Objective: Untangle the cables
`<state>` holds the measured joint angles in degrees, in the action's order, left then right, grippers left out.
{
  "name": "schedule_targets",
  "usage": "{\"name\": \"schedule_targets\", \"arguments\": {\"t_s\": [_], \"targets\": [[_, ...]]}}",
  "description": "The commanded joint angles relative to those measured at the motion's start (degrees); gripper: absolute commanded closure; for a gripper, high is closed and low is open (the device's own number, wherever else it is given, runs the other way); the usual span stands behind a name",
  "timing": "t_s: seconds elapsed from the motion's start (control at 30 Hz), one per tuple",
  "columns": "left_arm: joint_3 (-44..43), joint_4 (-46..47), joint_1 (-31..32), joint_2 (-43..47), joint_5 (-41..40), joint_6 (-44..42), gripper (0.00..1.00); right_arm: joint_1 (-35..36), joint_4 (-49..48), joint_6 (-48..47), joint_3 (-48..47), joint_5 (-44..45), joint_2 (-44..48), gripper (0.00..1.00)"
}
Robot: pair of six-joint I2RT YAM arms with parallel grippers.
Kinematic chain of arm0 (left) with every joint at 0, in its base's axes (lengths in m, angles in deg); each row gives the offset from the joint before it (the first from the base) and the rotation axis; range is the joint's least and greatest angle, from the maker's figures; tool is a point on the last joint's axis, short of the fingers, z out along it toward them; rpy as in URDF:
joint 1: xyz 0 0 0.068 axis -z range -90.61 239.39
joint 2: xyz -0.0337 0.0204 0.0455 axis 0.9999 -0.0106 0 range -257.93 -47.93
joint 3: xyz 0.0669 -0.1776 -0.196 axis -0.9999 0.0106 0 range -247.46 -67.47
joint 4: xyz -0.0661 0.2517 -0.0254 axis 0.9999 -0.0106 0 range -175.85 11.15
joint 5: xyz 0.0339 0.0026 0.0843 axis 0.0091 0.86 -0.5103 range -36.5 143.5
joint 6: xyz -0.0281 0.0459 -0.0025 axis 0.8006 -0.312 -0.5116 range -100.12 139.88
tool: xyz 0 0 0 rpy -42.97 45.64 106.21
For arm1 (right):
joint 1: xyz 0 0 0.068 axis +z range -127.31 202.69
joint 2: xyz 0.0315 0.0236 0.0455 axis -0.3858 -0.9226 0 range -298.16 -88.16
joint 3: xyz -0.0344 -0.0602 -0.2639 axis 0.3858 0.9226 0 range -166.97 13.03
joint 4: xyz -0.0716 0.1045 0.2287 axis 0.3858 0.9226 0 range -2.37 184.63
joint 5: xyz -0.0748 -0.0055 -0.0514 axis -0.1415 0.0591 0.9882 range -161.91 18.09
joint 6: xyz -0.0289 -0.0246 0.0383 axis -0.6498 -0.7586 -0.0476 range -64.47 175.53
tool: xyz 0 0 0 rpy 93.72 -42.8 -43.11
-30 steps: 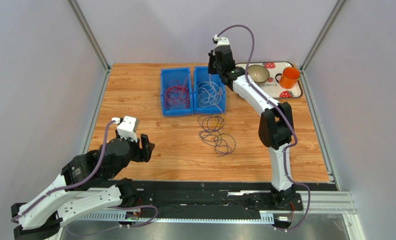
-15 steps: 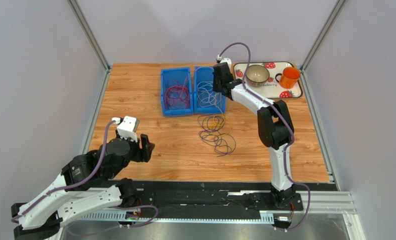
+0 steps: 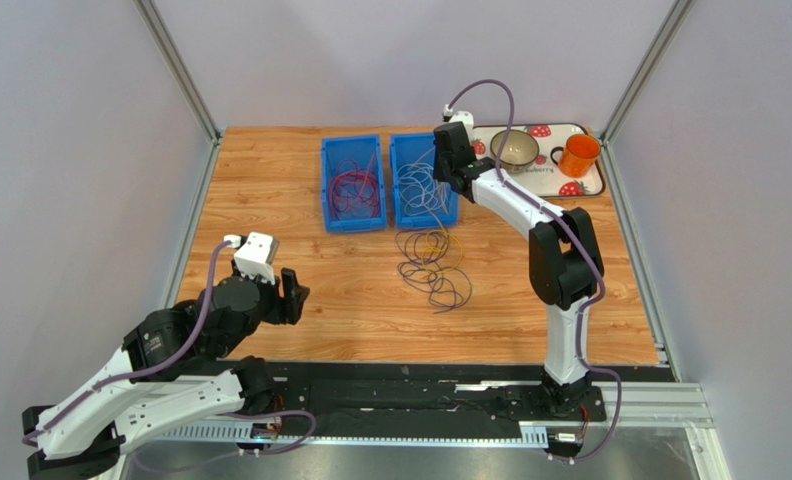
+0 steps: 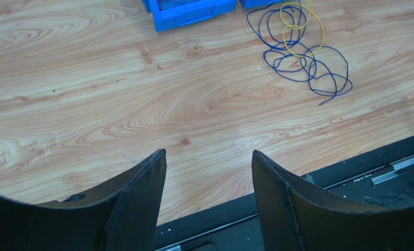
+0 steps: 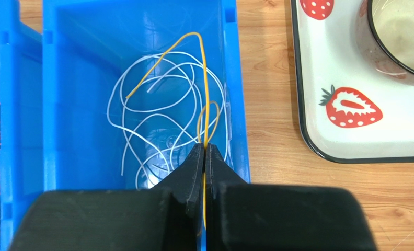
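Observation:
My right gripper [image 5: 204, 147] is shut on a yellow cable [image 5: 205, 78] and hangs over the right blue bin [image 5: 78, 63], which holds white cables [image 5: 157, 115]. The yellow cable loops up from the closed jaws over the bin. In the top view the right gripper [image 3: 440, 168] is at that bin's right side. Dark red cables [image 3: 355, 190] lie in the left blue bin [image 3: 328, 150]. A tangle of dark purple cables [image 3: 435, 275] with a yellow loop [image 3: 432, 243] lies on the table in front of the bins. My left gripper [image 4: 209, 152] is open and empty, high over the near left table, far from the tangle [image 4: 298, 68].
A strawberry-print tray [image 3: 590, 185] at the back right carries a bowl [image 3: 517, 148] and an orange mug [image 3: 578, 155]. The tray [image 5: 308, 104] lies just right of the bin. A black rail [image 3: 420, 385] runs along the near table edge. Metal frame posts stand at the back corners.
The right arm has moved toward the near table edge and lowered over the white-cable bin, still pinching the yellow cable. The left arm has stayed where it was.

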<state>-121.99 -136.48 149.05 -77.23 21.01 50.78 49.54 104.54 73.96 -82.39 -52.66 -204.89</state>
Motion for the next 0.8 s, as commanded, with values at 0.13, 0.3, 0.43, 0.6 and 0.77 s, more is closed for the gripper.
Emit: {"name": "schedule_targets", "arguments": {"t_s": [0.13,0.3,0.43,0.6,0.77], "targets": [[-0.5,0.85,0.2,-0.14,-0.12,-1.1,0.3,-0.04,-2.05,-0.24,-7.32,-6.22,-3.4,1.0],[-0.5,0.67,0.2,-0.06,-0.29,-0.92,0.3,-0.05,1.27,-1.74,-14.7,-10.28,-7.46,0.75],[-0.5,0.67,0.2,0.03,-0.38,-0.92,0.3,0.04,1.2,-2.17,-12.88,-9.85,-4.57,0.41],[-0.5,0.85,0.28,-0.23,-0.2,-1.1,0.3,0.04,2.34,-2.09,-8.13,-7.3,1.66,0.35],[-0.41,0.85,0.2,-0.23,-0.12,-1.1,0.3,0.31,5.15,0.19,0.03,-5.62,8.35,0.35]]}}
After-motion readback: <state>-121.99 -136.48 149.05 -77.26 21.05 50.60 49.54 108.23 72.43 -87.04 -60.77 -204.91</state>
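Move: Just ahead of the right hand, which holds the yellow cable shut in its fingers, is the middle of the right blue bin, about 2 cm forward, 4 cm left and 9 cm below. The left bin's middle lies some 21 cm left and 2 cm ahead; the bowl on the tray 18 cm right and 10 cm ahead; the blue cable about 19 cm back and 3 cm left. From the idle left hand the right bin lies 38 cm ahead, 25 cm right and 20 cm below. Swinging left and forward about 5 cm over the right bin, rising slightly, the right hand carries the still-pinched yellow cable farther in, then opens wide and lets go of it. The open hand draws back about 3 cm and some 2 cm to the right, still rising a little; the wrist ends turned just under 10 degrees counter-clockwise. ##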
